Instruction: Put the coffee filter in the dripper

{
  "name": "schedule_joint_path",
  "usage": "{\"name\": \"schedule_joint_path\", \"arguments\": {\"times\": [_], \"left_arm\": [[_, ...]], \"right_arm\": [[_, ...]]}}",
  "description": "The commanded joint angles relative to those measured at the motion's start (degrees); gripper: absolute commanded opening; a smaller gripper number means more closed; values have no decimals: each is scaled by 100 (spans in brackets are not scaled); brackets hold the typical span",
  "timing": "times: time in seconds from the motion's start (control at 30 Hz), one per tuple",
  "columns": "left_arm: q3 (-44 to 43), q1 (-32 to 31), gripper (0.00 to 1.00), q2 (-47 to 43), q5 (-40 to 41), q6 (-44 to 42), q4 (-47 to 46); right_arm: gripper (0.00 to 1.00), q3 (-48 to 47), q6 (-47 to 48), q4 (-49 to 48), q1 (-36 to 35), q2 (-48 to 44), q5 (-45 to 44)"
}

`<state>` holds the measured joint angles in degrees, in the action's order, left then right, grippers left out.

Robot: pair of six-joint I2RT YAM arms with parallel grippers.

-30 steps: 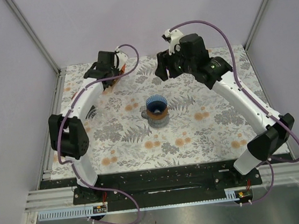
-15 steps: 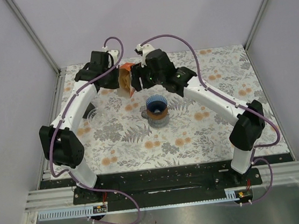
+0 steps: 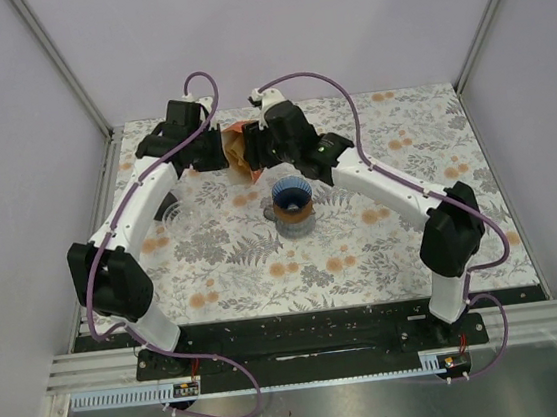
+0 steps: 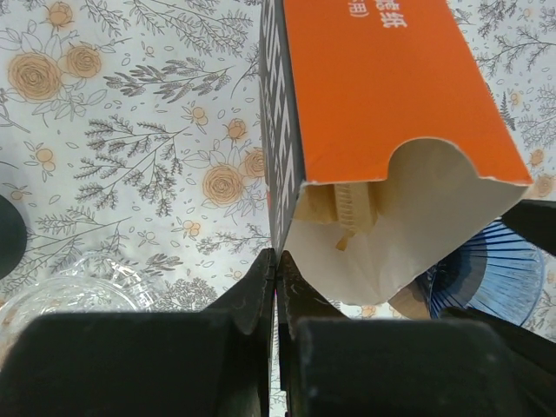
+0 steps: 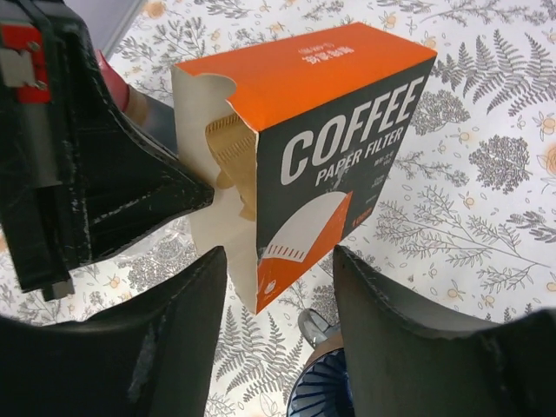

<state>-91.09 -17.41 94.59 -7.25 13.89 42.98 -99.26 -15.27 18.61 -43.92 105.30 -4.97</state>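
An orange and black coffee filter box (image 3: 241, 147) hangs in the air behind the blue ribbed dripper (image 3: 292, 199). My left gripper (image 3: 219, 147) is shut on the edge of the box's open end (image 4: 287, 217). Brown paper filters (image 4: 347, 208) show inside the opening (image 5: 230, 148). My right gripper (image 3: 258, 152) is open, and its fingers (image 5: 182, 295) straddle the lower corner of the box (image 5: 339, 113) without touching it. The dripper (image 5: 326, 391) sits just below them, with no filter visible in it.
A clear glass vessel (image 3: 170, 211) stands on the floral tablecloth to the left of the dripper (image 4: 486, 278), and it also shows under the left wrist as clear glass (image 4: 78, 287). White enclosure walls surround the table.
The left arm carried the box from the back left toward the middle. The right arm swung left to meet it, and its jaws narrowed a little around the box's end.
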Motion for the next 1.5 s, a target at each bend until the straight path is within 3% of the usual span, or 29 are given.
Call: {"name": "schedule_joint_path", "arguments": {"times": [0.0, 0.17, 0.27, 0.33, 0.5, 0.87, 1.3, 1.47], "left_arm": [[38, -26, 0, -195, -172, 254, -246], [48, -26, 0, -169, -330, 360, -246], [39, -26, 0, -169, -365, 360, -246], [30, -26, 0, -204, -374, 351, -246], [65, -26, 0, -247, -409, 334, -246], [74, -26, 0, -335, -611, 369, -281], [118, -26, 0, -397, -699, 325, -334], [179, -26, 0, -441, -691, 290, -378]], "right_arm": [[56, 301, 321, -778, -230, -298, -399], [47, 1189, 1490, -2156, -705, -852, -672], [43, 1252, 1869, -2406, -793, -809, -522], [36, 1077, 2044, -2310, -793, -625, -531], [37, 497, 2221, -1897, -785, -80, -926], [34, 153, 2318, -1387, -679, 333, -1330], [42, -216, 2186, -860, -574, 659, -1612], [30, -243, 2107, -789, -503, 676, -1542]]}}
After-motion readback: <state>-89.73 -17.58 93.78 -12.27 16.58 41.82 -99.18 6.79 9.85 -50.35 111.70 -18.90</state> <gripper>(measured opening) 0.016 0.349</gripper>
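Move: The coffee filters sit in the open mouth of the coffee box, about 4 cm left, 2 cm ahead and 4 cm below the right hand. The box's middle is some 5 cm ahead, 4 cm left and 5 cm below this hand; the dripper lies about 6 cm back, 6 cm right and 11 cm below it. From the left hand, which already holds the box edge, the filters are about 4 cm right and 3 cm ahead, nearly level. The right hand loops back 4 cm and left, then forward and down to the filters, fingers half closing. ##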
